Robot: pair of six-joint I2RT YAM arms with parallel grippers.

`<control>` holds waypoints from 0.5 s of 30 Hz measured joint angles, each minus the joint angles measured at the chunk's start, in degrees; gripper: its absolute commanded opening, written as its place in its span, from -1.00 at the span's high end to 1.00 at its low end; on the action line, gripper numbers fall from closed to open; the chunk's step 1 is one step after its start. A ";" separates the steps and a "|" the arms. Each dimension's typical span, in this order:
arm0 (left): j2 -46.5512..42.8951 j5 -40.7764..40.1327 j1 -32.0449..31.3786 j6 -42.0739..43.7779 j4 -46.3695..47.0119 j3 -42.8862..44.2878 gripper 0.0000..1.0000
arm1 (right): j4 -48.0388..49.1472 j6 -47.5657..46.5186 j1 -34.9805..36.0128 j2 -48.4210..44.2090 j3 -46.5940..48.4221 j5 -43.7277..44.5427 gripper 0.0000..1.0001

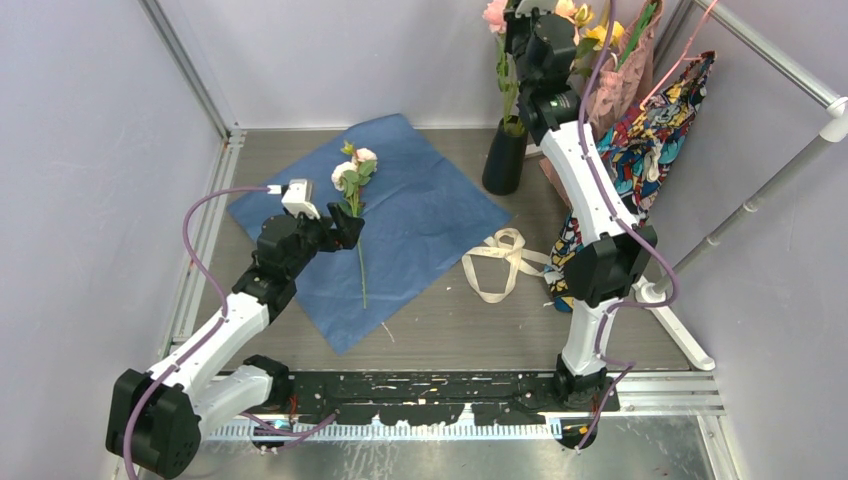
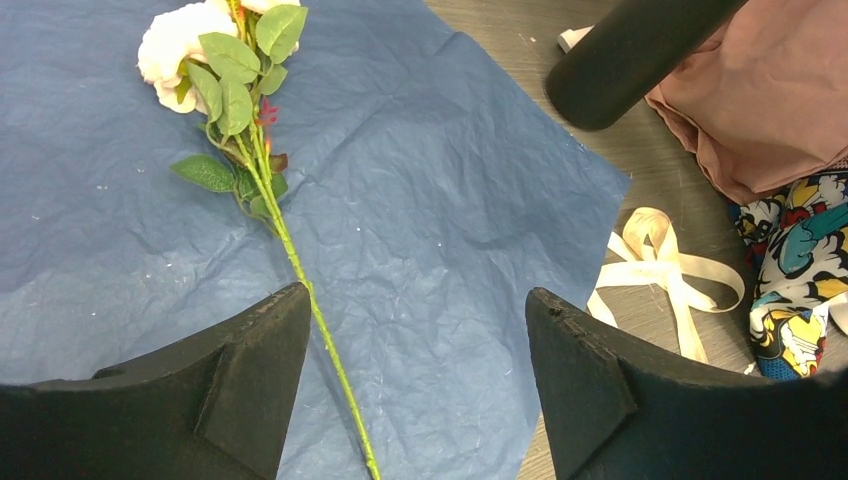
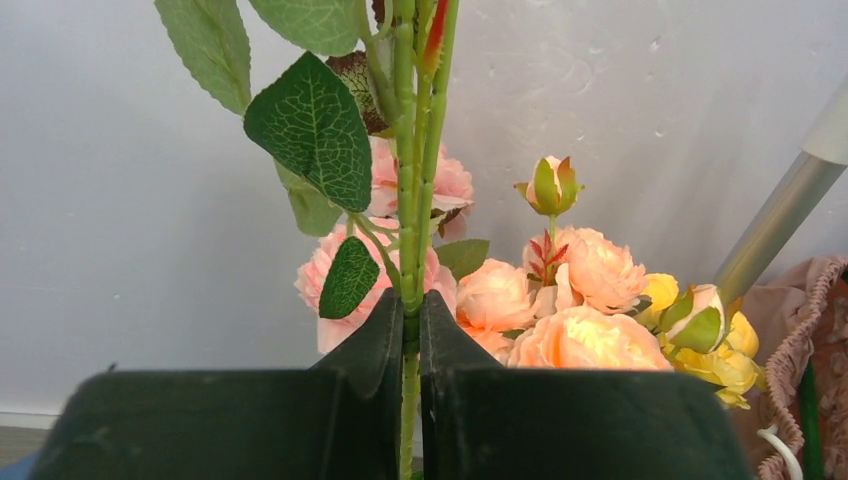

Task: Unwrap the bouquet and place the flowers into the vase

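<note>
The bouquet is undone: its blue paper [image 1: 420, 225] [image 2: 450, 200] lies flat on the table. One of the flowers [image 1: 352, 172] [image 2: 225, 90], pale blooms on a thin green stem, lies on the paper. My left gripper [image 1: 336, 228] [image 2: 415, 300] hovers open over that stem, which passes just inside the left fingertip [image 2: 285, 310]. The black vase [image 1: 505, 155] [image 2: 630, 55] stands at the back. High above it my right gripper [image 1: 522, 20] [image 3: 411, 305] is shut on green flower stems [image 3: 412, 200], a pink bloom [image 1: 495, 15] at the top.
A cream ribbon [image 1: 500, 262] [image 2: 650, 265] lies loose right of the paper. A colourful printed bag [image 1: 640, 150] and a pink fabric bag [image 1: 625, 85] holding peach and yellow flowers [image 3: 590, 310] stand at the back right. A metal frame leg [image 1: 690, 340] crosses the right side.
</note>
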 measured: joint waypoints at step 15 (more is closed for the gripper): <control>-0.74 -0.83 0.00 0.07 -0.55 -0.66 -0.57 | 2.62 3.98 -3.13 1.29 -13.07 -1.42 0.98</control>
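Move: The vase I am bringing my right hand's flower to stands almost under that hand: roughly 3 cm ahead, 2 cm to the right, its middle some 37 cm down. The pink blooms already in it spread about 8 cm ahead and 6 cm right, about 4 cm lower than the hand; the yellow ones lie some 10 cm ahead, 12 cm right and 9 cm down. From my left hand the vase is about 26 cm ahead, 35 cm right and 8 cm lower. Keeping the flower stem pinched in my closed right fingers, I lower it towards the vase, some 11 cm and faster as I go. I ease forward about 3 cm and slightly right early on, then sink nearly straight down on the left side of the standing pink blooms. My raised fingertips tip down about 10 degrees until almost level, bringing the stem closer to upright. ##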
